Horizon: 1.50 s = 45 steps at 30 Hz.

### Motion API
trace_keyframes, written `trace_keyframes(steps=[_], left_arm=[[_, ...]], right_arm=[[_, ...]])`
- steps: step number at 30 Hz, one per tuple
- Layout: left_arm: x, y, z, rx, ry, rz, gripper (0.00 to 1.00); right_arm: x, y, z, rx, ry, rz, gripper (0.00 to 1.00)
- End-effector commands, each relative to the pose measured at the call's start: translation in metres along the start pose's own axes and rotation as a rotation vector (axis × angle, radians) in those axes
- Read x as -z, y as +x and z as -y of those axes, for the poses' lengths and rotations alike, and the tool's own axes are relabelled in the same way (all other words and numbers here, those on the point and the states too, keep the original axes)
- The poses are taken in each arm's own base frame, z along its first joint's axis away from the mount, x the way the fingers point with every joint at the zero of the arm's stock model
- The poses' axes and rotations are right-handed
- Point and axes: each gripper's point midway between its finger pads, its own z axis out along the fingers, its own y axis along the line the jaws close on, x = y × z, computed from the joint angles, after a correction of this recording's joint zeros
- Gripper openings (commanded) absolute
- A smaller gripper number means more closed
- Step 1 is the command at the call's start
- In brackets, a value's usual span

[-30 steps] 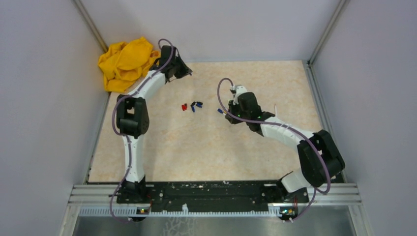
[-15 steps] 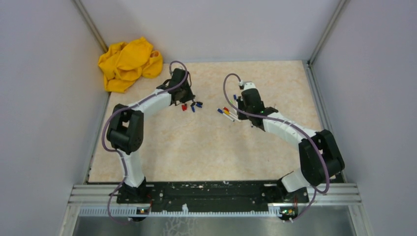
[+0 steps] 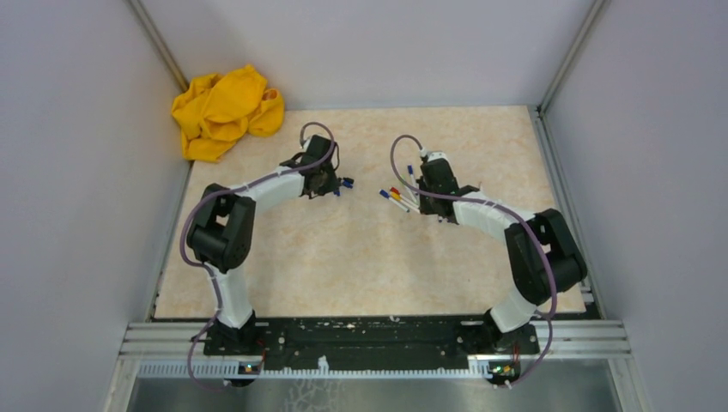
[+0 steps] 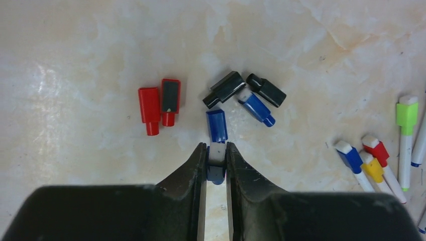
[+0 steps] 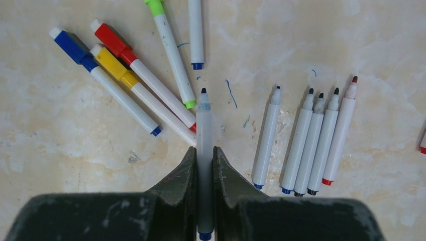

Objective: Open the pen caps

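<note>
In the left wrist view my left gripper (image 4: pixel 216 146) is shut on a blue pen cap (image 4: pixel 216 159) with a white end, held just above the table. Loose pen caps lie right ahead of it: two red (image 4: pixel 149 103), a blue (image 4: pixel 216 125), another blue (image 4: pixel 256 106) and two black (image 4: pixel 224 89). My right gripper (image 5: pixel 204 148) is shut on an uncapped white pen barrel (image 5: pixel 203 125), its dark tip pointing away. Left of it lie pens with blue (image 5: pixel 75 46), red (image 5: pixel 111 39) and yellow (image 5: pixel 111 64) caps on. From above, the left gripper (image 3: pixel 330 185) and right gripper (image 3: pixel 422 192) hang low over the table.
Several uncapped white pens (image 5: pixel 311 143) lie side by side right of the right gripper. A green-capped pen (image 5: pixel 168 55) and one more pen lie ahead of it. A crumpled yellow cloth (image 3: pixel 225 110) sits in the back left corner. Grey walls close in the table (image 3: pixel 360 266).
My left arm swung from beside the yellow cloth down to the pile of loose caps. My right gripper shifted back and right with the pen, uncovering the capped pens.
</note>
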Motion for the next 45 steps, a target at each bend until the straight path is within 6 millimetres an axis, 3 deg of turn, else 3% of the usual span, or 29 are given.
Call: trace_keyframes(steps=[1,12,22,29,35,45], left_arm=[[0.013,-0.012,-0.005,0.015,-0.010,0.056,0.23],[0.008,0.000,-0.011,0.035,-0.021,0.029,0.42],[0.012,-0.006,-0.003,0.067,0.007,0.045,0.43],[0.021,-0.020,0.009,0.084,0.049,0.074,0.43],[0.027,-0.026,0.016,0.092,0.077,0.083,0.43],[0.030,-0.026,0.019,0.096,0.098,0.084,0.43]], right_arm=[[-0.003,-0.018,0.004,-0.029,0.034,0.038,0.00],[-0.010,0.000,0.019,-0.031,0.085,-0.010,0.02],[-0.020,0.016,0.031,-0.031,0.136,-0.059,0.08],[-0.027,0.029,0.039,-0.024,0.172,-0.103,0.21],[-0.026,0.029,0.043,-0.027,0.191,-0.103,0.28],[-0.021,0.024,0.049,-0.008,0.226,-0.092,0.29]])
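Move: The right hand's uncapped pen goes to bare table about 1 cm ahead, 4 right and 4 down; the nearest uncapped pen lies some 2 ahead and 6 right, the yellow-capped pen 4 ahead and 7 left. The left hand's held blue cap goes roughly 1 cm ahead, 2 left and 3 down, with a loose blue cap 3 ahead, 0 sideways, and the nearer red cap 5 ahead, 4 left, at table height. Right hand takes its pen some 3.5 cm right and down, releasing it; left releases its cap, then rises. ##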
